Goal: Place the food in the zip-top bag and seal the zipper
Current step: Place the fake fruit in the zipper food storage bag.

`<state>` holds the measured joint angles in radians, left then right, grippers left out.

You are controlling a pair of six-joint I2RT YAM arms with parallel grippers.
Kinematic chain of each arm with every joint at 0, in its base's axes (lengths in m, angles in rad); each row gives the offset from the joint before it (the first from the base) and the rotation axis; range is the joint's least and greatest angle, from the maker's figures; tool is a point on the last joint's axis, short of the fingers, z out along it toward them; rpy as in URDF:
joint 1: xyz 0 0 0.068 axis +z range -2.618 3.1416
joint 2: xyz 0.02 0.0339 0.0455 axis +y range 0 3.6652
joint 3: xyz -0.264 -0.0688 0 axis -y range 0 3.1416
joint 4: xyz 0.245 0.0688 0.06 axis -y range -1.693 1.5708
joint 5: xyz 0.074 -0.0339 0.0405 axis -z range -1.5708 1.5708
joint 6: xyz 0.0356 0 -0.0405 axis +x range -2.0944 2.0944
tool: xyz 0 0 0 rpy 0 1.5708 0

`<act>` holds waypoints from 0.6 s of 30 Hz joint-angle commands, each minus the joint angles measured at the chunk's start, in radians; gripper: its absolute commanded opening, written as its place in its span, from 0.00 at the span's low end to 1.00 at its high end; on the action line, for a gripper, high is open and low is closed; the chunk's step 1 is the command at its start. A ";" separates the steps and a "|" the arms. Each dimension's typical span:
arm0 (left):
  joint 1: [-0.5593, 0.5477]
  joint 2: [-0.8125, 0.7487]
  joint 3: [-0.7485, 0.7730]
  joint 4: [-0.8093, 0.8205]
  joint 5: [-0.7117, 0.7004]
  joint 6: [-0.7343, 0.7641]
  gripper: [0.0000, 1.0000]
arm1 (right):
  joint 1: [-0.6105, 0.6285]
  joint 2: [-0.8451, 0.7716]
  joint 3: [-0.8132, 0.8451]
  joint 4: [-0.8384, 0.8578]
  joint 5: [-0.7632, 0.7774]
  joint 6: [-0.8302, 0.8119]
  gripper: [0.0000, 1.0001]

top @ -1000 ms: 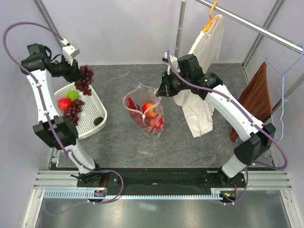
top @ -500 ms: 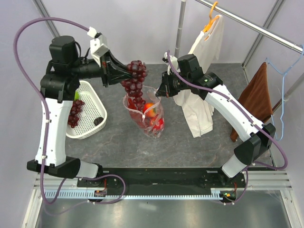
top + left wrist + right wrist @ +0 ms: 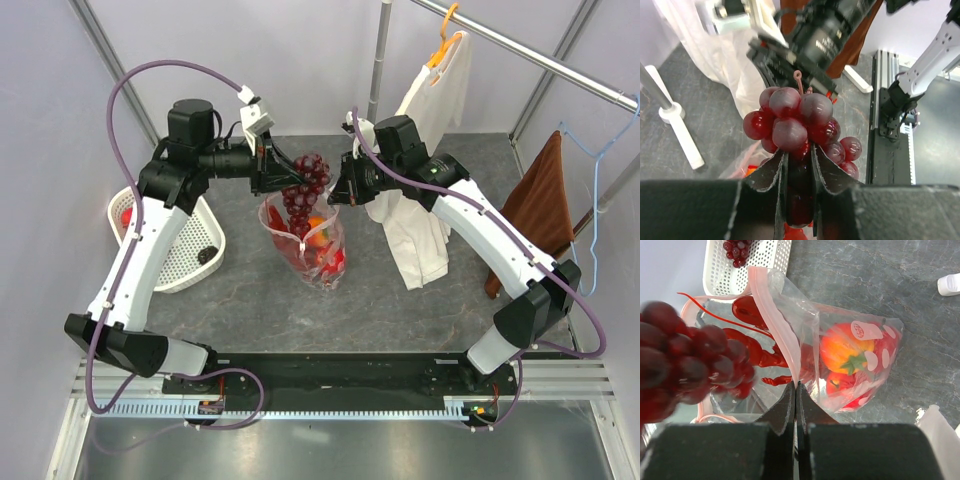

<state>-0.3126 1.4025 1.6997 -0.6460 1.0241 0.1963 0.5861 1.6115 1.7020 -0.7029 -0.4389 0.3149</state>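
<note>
My left gripper [image 3: 290, 180] [image 3: 797, 160] is shut on a bunch of dark purple grapes [image 3: 307, 185] [image 3: 790, 120], which hangs just above the mouth of the zip-top bag [image 3: 318, 250] [image 3: 805, 320]. The right gripper [image 3: 336, 196] [image 3: 796, 385] is shut on the bag's pink zipper [image 3: 772, 315], holding the mouth up and open. Inside the bag lie an orange [image 3: 845, 350] bell pepper, a red apple [image 3: 840, 382] and red chilli peppers [image 3: 750, 352]. The same grapes blur the left side of the right wrist view [image 3: 685, 355].
A white mesh basket [image 3: 185, 245] at the left holds a second grape bunch [image 3: 737, 249], a red fruit [image 3: 125, 215] and a dark piece [image 3: 207, 256]. A cream shirt [image 3: 425, 200] hangs right of the bag, a brown towel [image 3: 540, 200] farther right, a pole [image 3: 380, 60] behind.
My left arm has swung the grapes from over the basket rightward to above the bag's mouth. The right gripper has kept hold of the zipper without moving.
</note>
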 commanded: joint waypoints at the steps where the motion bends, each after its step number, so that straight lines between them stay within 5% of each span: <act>1: -0.005 -0.066 -0.105 0.008 0.010 0.107 0.02 | -0.005 -0.042 0.010 0.026 -0.011 0.000 0.00; 5: -0.005 -0.097 -0.199 -0.010 -0.029 0.160 0.09 | -0.005 -0.044 0.010 0.026 -0.017 -0.002 0.00; 7: -0.005 -0.097 -0.216 -0.067 -0.025 0.193 0.51 | -0.005 -0.042 0.015 0.026 -0.018 -0.004 0.00; 9: -0.006 -0.097 -0.192 -0.137 -0.071 0.206 0.75 | -0.005 -0.042 0.018 0.026 -0.026 -0.008 0.00; 15: 0.009 -0.154 -0.088 -0.277 -0.098 0.379 0.90 | -0.005 -0.048 0.015 0.026 -0.040 -0.033 0.00; 18: 0.010 -0.184 -0.069 -0.430 -0.136 0.642 0.91 | -0.005 -0.047 0.013 0.028 -0.044 -0.042 0.00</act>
<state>-0.3061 1.2964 1.5608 -0.9024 0.9279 0.5213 0.5861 1.6054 1.7020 -0.7033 -0.4610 0.3023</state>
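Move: The left hand holds the grapes above the open bag: the middle of its mouth is about 12 cm below and 1 cm to the right, level fore and aft. From the left hand, the lobster's near claw is some 14 cm below, 5 cm left and 1 cm forward; the orange fruit is about 20 cm down, 4 cm right and 2 cm forward. The right hand pinches the rim, with the mouth's middle roughly 7 cm to its left, level otherwise. The left hand lets go of the grapes over the bag: it sinks about 8 cm towards the mouth, its fingers springing from nearly shut to wide open on the way down, then lifts a little while easing back and to its left, its left side tipping up some 10 degrees. The right hand stays put and keeps its pinch on the rim. ##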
